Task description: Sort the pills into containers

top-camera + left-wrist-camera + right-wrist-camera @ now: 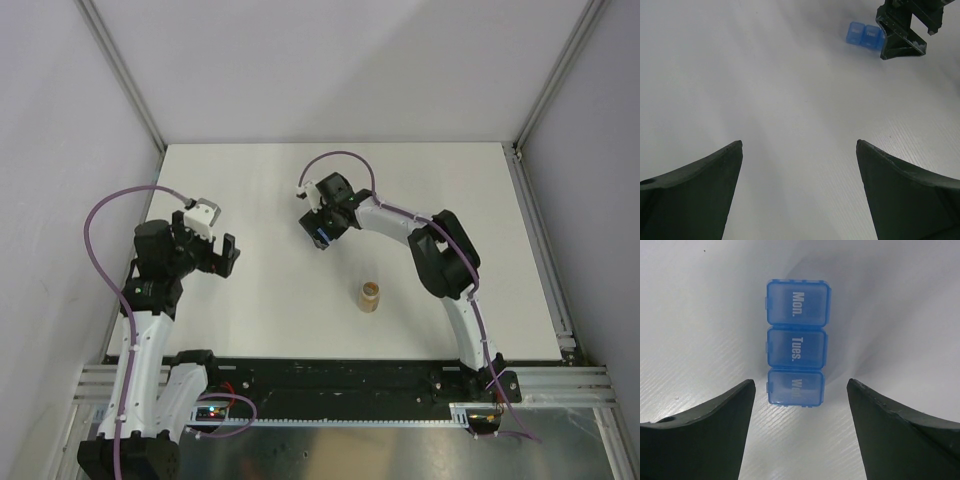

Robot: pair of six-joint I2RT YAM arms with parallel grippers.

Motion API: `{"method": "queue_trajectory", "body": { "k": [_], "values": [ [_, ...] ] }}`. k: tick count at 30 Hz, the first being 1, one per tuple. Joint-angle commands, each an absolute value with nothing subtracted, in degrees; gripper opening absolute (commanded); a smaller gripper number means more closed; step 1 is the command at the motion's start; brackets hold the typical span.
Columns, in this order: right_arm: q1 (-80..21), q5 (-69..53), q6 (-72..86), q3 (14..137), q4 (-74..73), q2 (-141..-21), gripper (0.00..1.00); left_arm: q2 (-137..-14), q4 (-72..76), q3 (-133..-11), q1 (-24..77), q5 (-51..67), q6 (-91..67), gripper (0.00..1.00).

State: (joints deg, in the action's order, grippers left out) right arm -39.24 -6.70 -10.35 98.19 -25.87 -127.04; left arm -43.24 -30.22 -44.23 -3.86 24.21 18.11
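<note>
The containers are three lidded compartments of a blue pill box (796,342) marked Mon., Tues. and Wed., lying flat on the white table with all lids down. My right gripper (801,382) hangs over the box's Wed. end, open, with a gap between each finger and the box. From above, the box (321,238) shows only as a blue patch under that gripper (322,232). My left gripper (799,143) is open over bare table at the left, well away from the box (865,36). No pills show in any view.
A small amber-brown bottle (370,296) stands upright on the table (480,200), nearer the front and just right of centre. The right arm's elbow (445,255) rises to the right of it. Grey walls enclose the table on three sides.
</note>
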Motion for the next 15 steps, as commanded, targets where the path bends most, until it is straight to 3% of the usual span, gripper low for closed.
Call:
{"method": "queue_trajectory", "body": {
  "k": [1, 9, 15],
  "values": [
    [-39.09, -7.95, -11.55, 100.82, -25.7, -128.02, 0.78, -43.35, -28.91, -43.96, -3.66, 24.48, 19.56, 0.98],
    [-39.4, -8.17, -12.1, 100.53, -26.21, -128.14, 0.65, -43.76, -28.63, -44.01, -3.69, 24.62, 19.48, 0.98],
    [-39.46, -8.63, -12.39, 100.2, -27.7, -127.04, 0.42, -43.92, -28.57, -44.34, -3.69, 25.72, 19.06, 0.98]
  ]
}}
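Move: The blue pill box lies right at the right hand, its Wed. end between the open fingers, so its middle is about 2 cm ahead, 2 cm to the left and 1 cm below. The brown pill bottle stands some 17 cm back and 11 cm to the right of that hand, its middle about 2 cm higher. From the left hand, the box is roughly 15 cm ahead, 22 cm to the right and 19 cm below. The Wed. end of the pill box gets pinched across its two long sides as the right fingers close from wide open to about half, one pad coming onto each side. The right hand itself stays in place, low over the table, still pointing steeply down. ##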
